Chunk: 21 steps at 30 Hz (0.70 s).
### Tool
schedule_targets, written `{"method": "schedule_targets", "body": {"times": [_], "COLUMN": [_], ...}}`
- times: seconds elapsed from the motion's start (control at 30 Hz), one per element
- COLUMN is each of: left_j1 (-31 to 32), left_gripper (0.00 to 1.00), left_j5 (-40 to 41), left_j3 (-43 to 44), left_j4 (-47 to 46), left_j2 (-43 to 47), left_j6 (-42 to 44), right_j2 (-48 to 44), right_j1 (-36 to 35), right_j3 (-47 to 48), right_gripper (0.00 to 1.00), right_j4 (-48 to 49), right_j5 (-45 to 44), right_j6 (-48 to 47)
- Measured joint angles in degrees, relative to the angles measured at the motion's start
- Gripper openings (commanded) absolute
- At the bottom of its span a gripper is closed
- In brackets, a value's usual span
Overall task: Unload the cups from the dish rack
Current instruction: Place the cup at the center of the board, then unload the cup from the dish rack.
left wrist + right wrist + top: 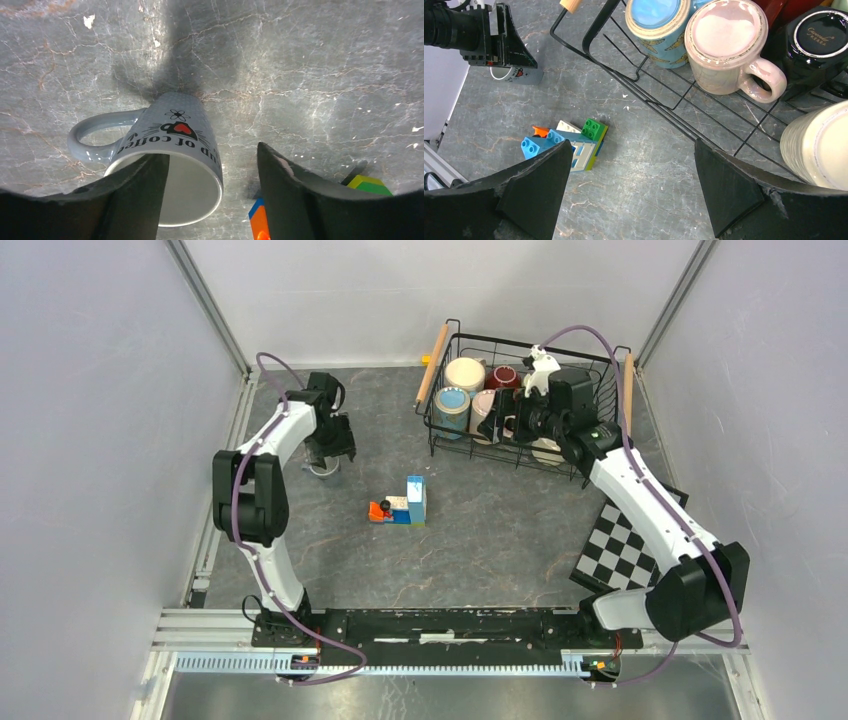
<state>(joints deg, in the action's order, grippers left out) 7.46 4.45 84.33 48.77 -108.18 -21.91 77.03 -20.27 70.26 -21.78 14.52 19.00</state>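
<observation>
A grey cup (170, 135) printed "cup of coffee" stands upright on the table, also visible in the top view (322, 469). My left gripper (212, 150) is open over it: one finger hangs inside the mouth, the other stands clear of the outer wall. The black wire dish rack (530, 343) at the back right holds several cups, among them cream (465, 373), blue (659, 25), pink (729, 45) and dark (819, 40). My right gripper (633, 142) is open and empty above the rack, over the cups at its front.
A toy block cluster (400, 505) lies mid-table between the grey cup and the rack, and shows under my right gripper's left finger (574, 137). A checkerboard (615, 550) lies at the right. Walls enclose the table on three sides.
</observation>
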Motion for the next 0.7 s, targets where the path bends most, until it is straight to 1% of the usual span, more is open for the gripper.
{"method": "schedule_targets", "body": {"times": [0.07,0.1,0.23,0.4,0.57,0.7], "left_j1": [0.0,0.0,0.1,1.2,5.2,10.1], "left_gripper": [0.95,0.99,1.00,1.00,1.00,1.00], "left_j5": [0.1,0.1,0.2,0.9,0.9,0.2], "left_j3": [0.7,1.4,3.6,7.1,11.0,12.0], "left_j4": [0.2,0.5,0.7,0.9,0.9,1.0], "left_j2": [0.0,0.1,1.7,7.2,13.4,18.2], "left_j6": [0.5,0.5,1.0,1.0,1.0,1.0], "right_j2": [0.5,0.9,1.6,2.3,4.9,8.2], "right_j1": [0.0,0.0,-0.1,-0.2,-0.2,-0.1], "right_j3": [0.4,0.9,2.6,5.0,8.4,10.8], "right_gripper": [0.98,0.98,0.98,0.98,0.98,0.98], "right_j4": [-0.3,-0.3,-0.8,-2.2,-3.4,-3.6], "right_j5": [0.0,-0.1,-0.7,-3.0,-5.9,-7.7], "right_j6": [0.0,0.0,0.0,-0.3,-2.0,-4.8]}}
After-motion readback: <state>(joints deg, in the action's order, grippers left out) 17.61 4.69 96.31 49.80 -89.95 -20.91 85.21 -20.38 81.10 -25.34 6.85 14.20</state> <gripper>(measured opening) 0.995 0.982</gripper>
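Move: The grey cup I have just set down stands at my left fingers: its middle about 3 cm left of the hand point, 1 cm back and 3 cm below, one finger inside its right wall. The toy blocks lie some 15 cm right and 10 cm back of my left hand. For my right hand, the pink cup in the rack is about 13 cm ahead, 2 cm right and 20 cm below; the blue cup stands 8 cm left of the pink one, the black cup 8 cm right and 2 cm beyond it. I spread my left fingers from part open to fully wide and lift them off around the grey cup's right wall, rising almost 20 cm, then swinging about 7 cm right while the fingertips tilt forward some 30 degrees. My right hand, empty and open, eases about 5 cm forward over the rack towards the pink cup. ##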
